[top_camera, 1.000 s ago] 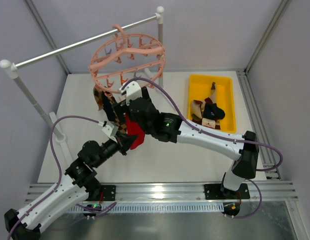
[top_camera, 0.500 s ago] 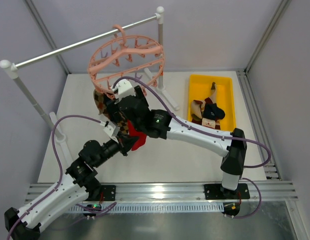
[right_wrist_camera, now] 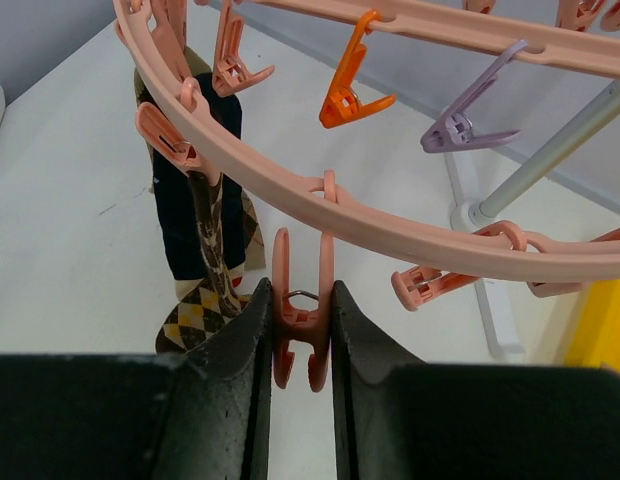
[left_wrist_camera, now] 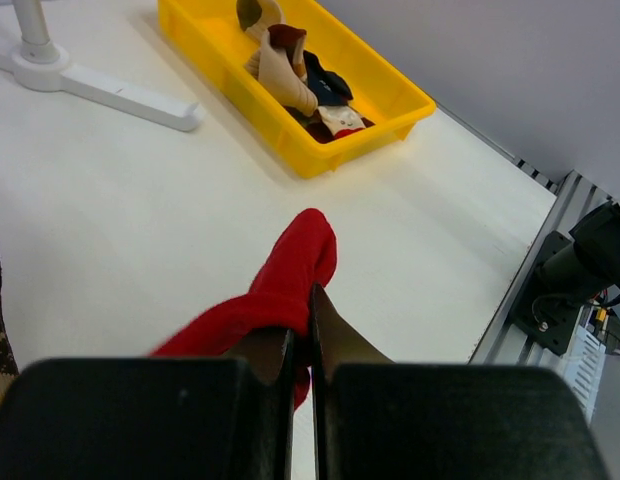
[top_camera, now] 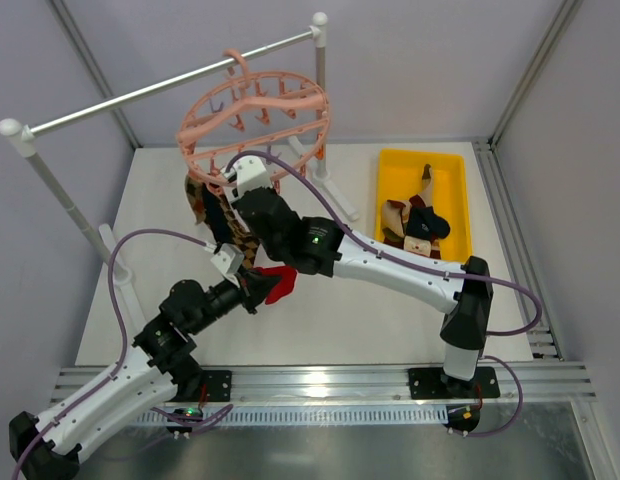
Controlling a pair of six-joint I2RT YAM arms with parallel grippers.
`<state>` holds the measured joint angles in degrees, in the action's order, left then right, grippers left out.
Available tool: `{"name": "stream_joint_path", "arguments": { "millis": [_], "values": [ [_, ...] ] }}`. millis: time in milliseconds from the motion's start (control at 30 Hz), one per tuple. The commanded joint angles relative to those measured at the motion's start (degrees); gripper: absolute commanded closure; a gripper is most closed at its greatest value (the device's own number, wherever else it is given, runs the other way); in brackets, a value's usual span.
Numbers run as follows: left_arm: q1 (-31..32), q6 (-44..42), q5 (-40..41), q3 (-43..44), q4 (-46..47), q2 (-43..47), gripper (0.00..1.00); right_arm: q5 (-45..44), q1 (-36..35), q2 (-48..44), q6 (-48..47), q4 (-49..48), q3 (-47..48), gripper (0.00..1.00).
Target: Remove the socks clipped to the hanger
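Observation:
The salmon-pink hanger (top_camera: pixel 255 120) hangs from the grey rail. My right gripper (top_camera: pixel 230 196) is at its near rim, shut on a pink clip (right_wrist_camera: pixel 302 335) that dangles from the ring (right_wrist_camera: pixel 390 225); the clip's mouth is spread and empty. A brown argyle sock (right_wrist_camera: pixel 202 300) and a navy sock (right_wrist_camera: pixel 190 220) stay clipped just left of it, and show in the top view (top_camera: pixel 212 212). My left gripper (top_camera: pixel 258 288) is shut on a red sock (top_camera: pixel 280 283), held free above the table; the sock also shows in the left wrist view (left_wrist_camera: pixel 290 280).
A yellow tray (top_camera: pixel 452 175) at the right holds several socks (top_camera: pixel 420 222); it also shows in the left wrist view (left_wrist_camera: pixel 410 105). The rail's white posts (top_camera: pixel 320 90) and foot (left_wrist_camera: pixel 100 90) stand behind the hanger. Orange (right_wrist_camera: pixel 348 85) and purple (right_wrist_camera: pixel 460 122) clips hang empty.
My right gripper moved up and left to the hanger's rim and closed on a clip. The red sock came away from the hanger, and my left gripper drew it down and toward the near side.

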<state>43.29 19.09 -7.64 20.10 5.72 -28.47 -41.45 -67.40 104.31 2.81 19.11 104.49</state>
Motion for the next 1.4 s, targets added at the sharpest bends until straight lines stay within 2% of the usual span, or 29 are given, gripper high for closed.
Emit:
{"name": "stream_joint_path", "arguments": {
  "millis": [0, 33, 67, 100, 133, 200, 367, 500, 600, 667, 800, 833, 900, 1000, 1100, 1200, 1367],
  "values": [
    [0.2, -0.1, 0.0, -0.1, 1.1, -0.5, 1.0, -1.5, -0.3, -0.6, -0.7, -2.4, 0.9, 0.95],
    [0.2, -0.1, 0.4, -0.1, 1.0, -0.6, 1.0, -1.5, -0.2, -1.0, -0.5, -2.5, 0.5, 0.9],
    [0.2, -0.1, 1.0, 0.0, 0.7, -1.1, 1.0, -1.5, -0.3, -1.5, -0.3, -2.8, -0.1, 0.8],
    [0.2, -0.1, 1.5, 0.1, 0.3, -1.2, 1.0, -1.4, -0.3, -2.0, 0.1, -3.3, -0.8, 0.45],
    [0.3, -0.1, 3.1, 0.1, 0.1, -1.4, 1.0, -1.5, -0.3, -3.4, 0.4, -3.6, -2.5, 0.32],
    [0.2, 0.1, 5.7, 0.5, -0.9, -2.1, 1.0, -1.4, -0.3, -5.3, 1.0, -4.9, -4.8, 0.17],
    [0.2, 1.2, 16.0, 2.0, -4.6, -6.4, 1.0, -1.4, -0.3, -14.1, 2.1, -9.0, -16.3, 0.13],
    [0.2, 1.5, 17.5, 2.9, -4.6, -10.6, 1.0, -4.3, -0.3, -21.7, 3.9, -10.9, -25.6, 0.12],
    [0.2, 0.9, 15.6, 2.9, -1.9, -13.3, 1.0, -7.9, 0.7, -28.3, 6.5, -10.4, -34.9, 0.09],
    [0.2, 0.9, 14.2, 3.5, 1.2, -15.4, 1.0, -7.1, 4.3, -32.0, 9.9, -10.1, -38.9, 0.08],
    [0.4, 2.3, 8.3, 6.7, 6.4, -23.5, 1.0, 0.7, 14.4, -40.9, 14.7, -11.1, -51.1, 0.08],
    [1.1, 2.7, 5.6, 7.4, 7.5, -27.4, 1.0, 1.8, 16.1, -44.3, 15.0, -11.3, -52.8, 0.08],
    [4.6, 2.3, 6.1, 10.5, 9.5, -31.4, 1.0, 3.1, 21.2, -47.3, 15.6, -11.1, -57.0, 0.07],
    [11.6, -1.5, 10.0, 17.8, 9.7, -40.3, 1.0, 8.8, 29.9, -52.4, 17.0, -10.9, -62.2, 0.07],
    [16.0, -4.3, 9.7, 28.1, 8.1, -51.1, 1.0, 12.6, 37.0, -58.0, 18.0, -10.4, -66.5, 0.07],
    [16.8, -4.9, 7.9, 37.8, 8.1, -61.7, 1.0, 10.9, 42.3, -65.5, 18.5, -7.5, -68.4, 0.07],
    [16.8, -5.1, 3.7, 56.9, 6.1, -75.7, 1.0, 2.8, 46.3, -79.6, 19.3, -1.5, -69.4, 0.04]
  ]
}}
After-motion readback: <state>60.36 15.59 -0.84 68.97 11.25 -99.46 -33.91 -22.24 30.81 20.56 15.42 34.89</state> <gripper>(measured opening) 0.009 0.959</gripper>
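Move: The left hand, holding the red sock, has the yellow tray's middle about 28 cm ahead, 34 cm to its right and 19 cm below; the socks already in the tray's near half lie some 21 cm ahead and 35 cm right. The checkered sock hangs about 14 cm ahead and 11 cm left of that hand. The right hand has an empty clip between its fingertips; from it the tray is 17 cm ahead, 38 cm right, 30 cm below. The right fingers open wide and come free of the empty clip, then that hand dips and swings some 40 cm right, out past the tray's near side, turning about 40 degrees clockwise. The left hand keeps the red sock pinched, sinks about 8 cm while easing forward, then sweeps right towards the tray's near left corner, rising again part-way and ending some 25 cm over. ##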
